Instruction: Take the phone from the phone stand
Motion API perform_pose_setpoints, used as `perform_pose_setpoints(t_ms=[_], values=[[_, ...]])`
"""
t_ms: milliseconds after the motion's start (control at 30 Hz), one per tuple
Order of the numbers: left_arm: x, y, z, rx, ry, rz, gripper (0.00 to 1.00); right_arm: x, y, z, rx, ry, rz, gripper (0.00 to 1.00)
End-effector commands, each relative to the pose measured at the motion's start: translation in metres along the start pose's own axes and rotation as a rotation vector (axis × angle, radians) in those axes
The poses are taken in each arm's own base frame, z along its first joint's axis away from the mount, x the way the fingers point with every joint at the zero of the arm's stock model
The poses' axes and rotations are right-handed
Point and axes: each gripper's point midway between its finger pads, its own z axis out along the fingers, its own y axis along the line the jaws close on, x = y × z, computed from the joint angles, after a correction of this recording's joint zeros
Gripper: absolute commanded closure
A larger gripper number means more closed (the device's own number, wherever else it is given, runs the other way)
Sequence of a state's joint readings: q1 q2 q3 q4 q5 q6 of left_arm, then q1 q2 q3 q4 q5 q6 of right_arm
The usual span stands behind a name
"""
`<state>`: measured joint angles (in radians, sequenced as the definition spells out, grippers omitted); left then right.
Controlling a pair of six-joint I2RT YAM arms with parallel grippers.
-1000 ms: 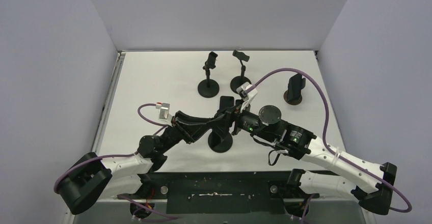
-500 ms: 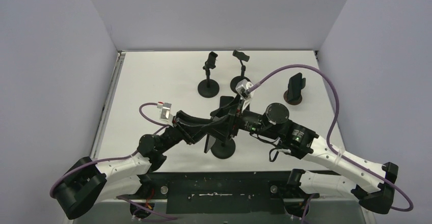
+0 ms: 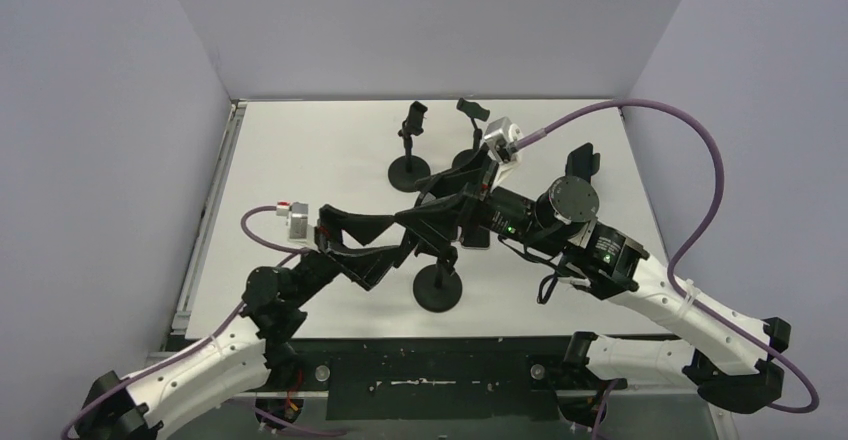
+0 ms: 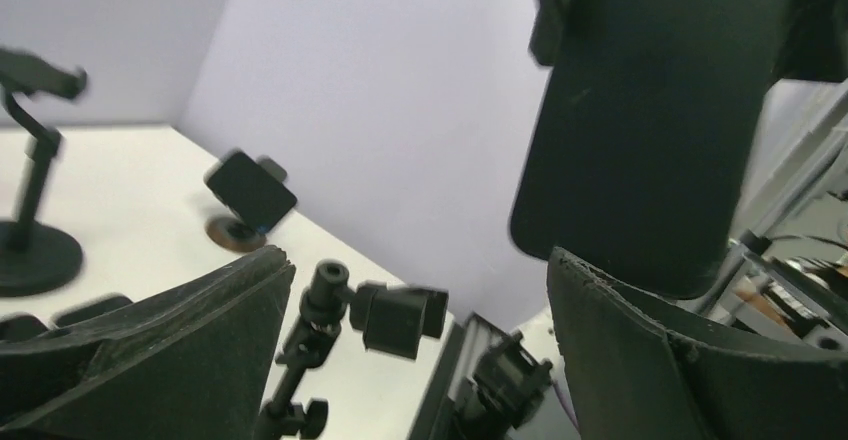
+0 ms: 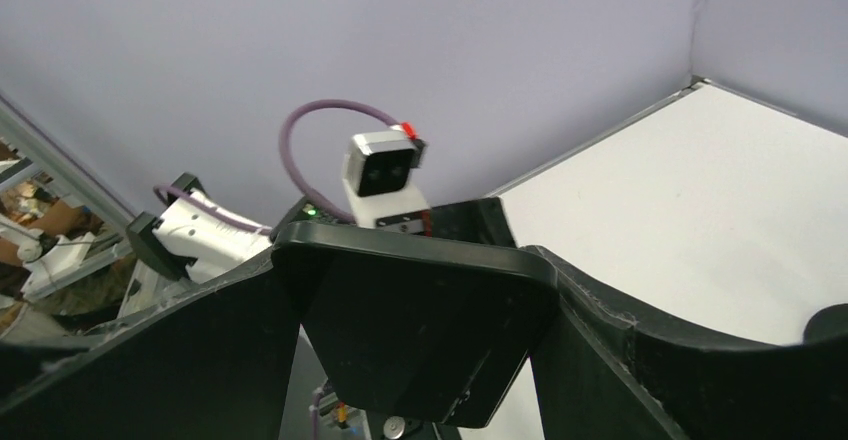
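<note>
The black phone (image 5: pixel 420 335) is clamped between my right gripper's (image 5: pixel 410 260) fingers, which are shut on its edges. In the top view it hangs above the table at the right gripper (image 3: pixel 447 222), off the phone stand (image 3: pixel 438 288). The left wrist view shows the phone (image 4: pixel 650 130) up at the right. The stand's black clamp head (image 4: pixel 400 320) sits empty below it. My left gripper (image 4: pixel 420 260) is open wide with nothing between its fingers. In the top view the left gripper (image 3: pixel 390 242) sits just left of the stand's stem.
Two more black stands (image 3: pixel 408 152) (image 3: pixel 473 132) rise at the back of the white table. A dark holder on a brown puck (image 3: pixel 580 165) sits back right, partly behind my right arm. Purple cables loop over both arms. Walls close in on three sides.
The left gripper has opened and drawn back to the left. The right gripper has lifted the phone up and toward the back, off the stand.
</note>
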<state>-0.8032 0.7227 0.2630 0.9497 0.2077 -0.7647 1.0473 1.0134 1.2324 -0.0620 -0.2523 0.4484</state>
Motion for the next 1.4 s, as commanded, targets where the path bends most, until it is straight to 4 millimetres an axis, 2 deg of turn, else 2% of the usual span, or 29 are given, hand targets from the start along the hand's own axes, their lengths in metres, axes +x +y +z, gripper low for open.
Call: perform_pose_setpoints(t_ms=[0,33,133,200,267,367,500,600,800,1000,1100,1267,1367], values=[[-0.051,0.009,-0.005,-0.177,-0.104,0.192,0.03,-0.043,-0.007,0.000,0.083,-0.108,-0.038,1.00],[-0.064,0.019,-0.013,-0.260,-0.149,0.216,0.02,-0.046,-0.010,0.000,0.105,-0.113,-0.039,1.00],[-0.100,0.017,-0.032,-0.352,-0.250,0.306,0.03,-0.050,-0.028,0.001,0.208,-0.122,-0.029,1.00],[-0.113,0.008,-0.034,-0.362,-0.247,0.364,0.03,-0.050,-0.043,0.005,0.288,-0.114,-0.023,1.00],[-0.114,-0.004,-0.026,-0.328,-0.185,0.415,0.03,-0.047,-0.055,0.009,0.350,-0.092,-0.020,1.00],[-0.103,-0.026,-0.005,-0.218,-0.037,0.470,0.03,-0.044,-0.064,0.018,0.392,-0.072,-0.022,1.00],[-0.079,-0.042,0.017,-0.096,0.148,0.476,0.03,-0.046,-0.069,0.025,0.414,-0.079,-0.010,1.00],[-0.070,-0.041,0.023,-0.070,0.195,0.475,0.05,-0.045,-0.071,0.031,0.417,-0.071,0.000,1.00],[-0.068,-0.028,0.027,-0.109,0.204,0.509,0.11,-0.040,-0.073,0.038,0.420,-0.043,0.008,1.00],[-0.071,-0.010,0.032,-0.188,0.194,0.533,0.29,-0.038,-0.073,0.040,0.410,-0.037,0.005,1.00],[-0.068,-0.012,0.037,-0.161,0.193,0.527,0.36,-0.035,-0.075,0.041,0.416,-0.034,0.003,1.00],[-0.063,-0.009,0.042,-0.152,0.200,0.514,0.54,-0.034,-0.074,0.043,0.407,-0.030,0.004,1.00],[-0.061,-0.008,0.046,-0.146,0.194,0.504,0.62,-0.032,-0.074,0.044,0.406,-0.025,0.006,1.00]])
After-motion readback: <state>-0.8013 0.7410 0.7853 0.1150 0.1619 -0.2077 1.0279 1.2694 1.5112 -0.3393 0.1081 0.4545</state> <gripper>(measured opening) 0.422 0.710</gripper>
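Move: The phone, already off its stand and hanging from the right fingers, has its middle about 6 cm back, 2 cm to the right and 8 cm above the open left hand. The emptied phone stand's head lies some 4 cm ahead, 11 cm right and 10 cm below that hand; the nearest flat phone is roughly 25 cm ahead, 14 cm right and 30 cm down. From the right hand, the held phone's middle is about 1 cm ahead, 2 cm left and 4 cm below. The right hand keeps its grip on the phone and carries it about 9 cm forward and a little down, turning some 20 degrees clockwise, then holds still there. The wide-open left hand swings up and out to its left, comes back right and then down as it rolls its left side up nearly 30 degrees, and eases forward to straddle the phone's edge, its fingers closing to under half open without visibly touching it. ##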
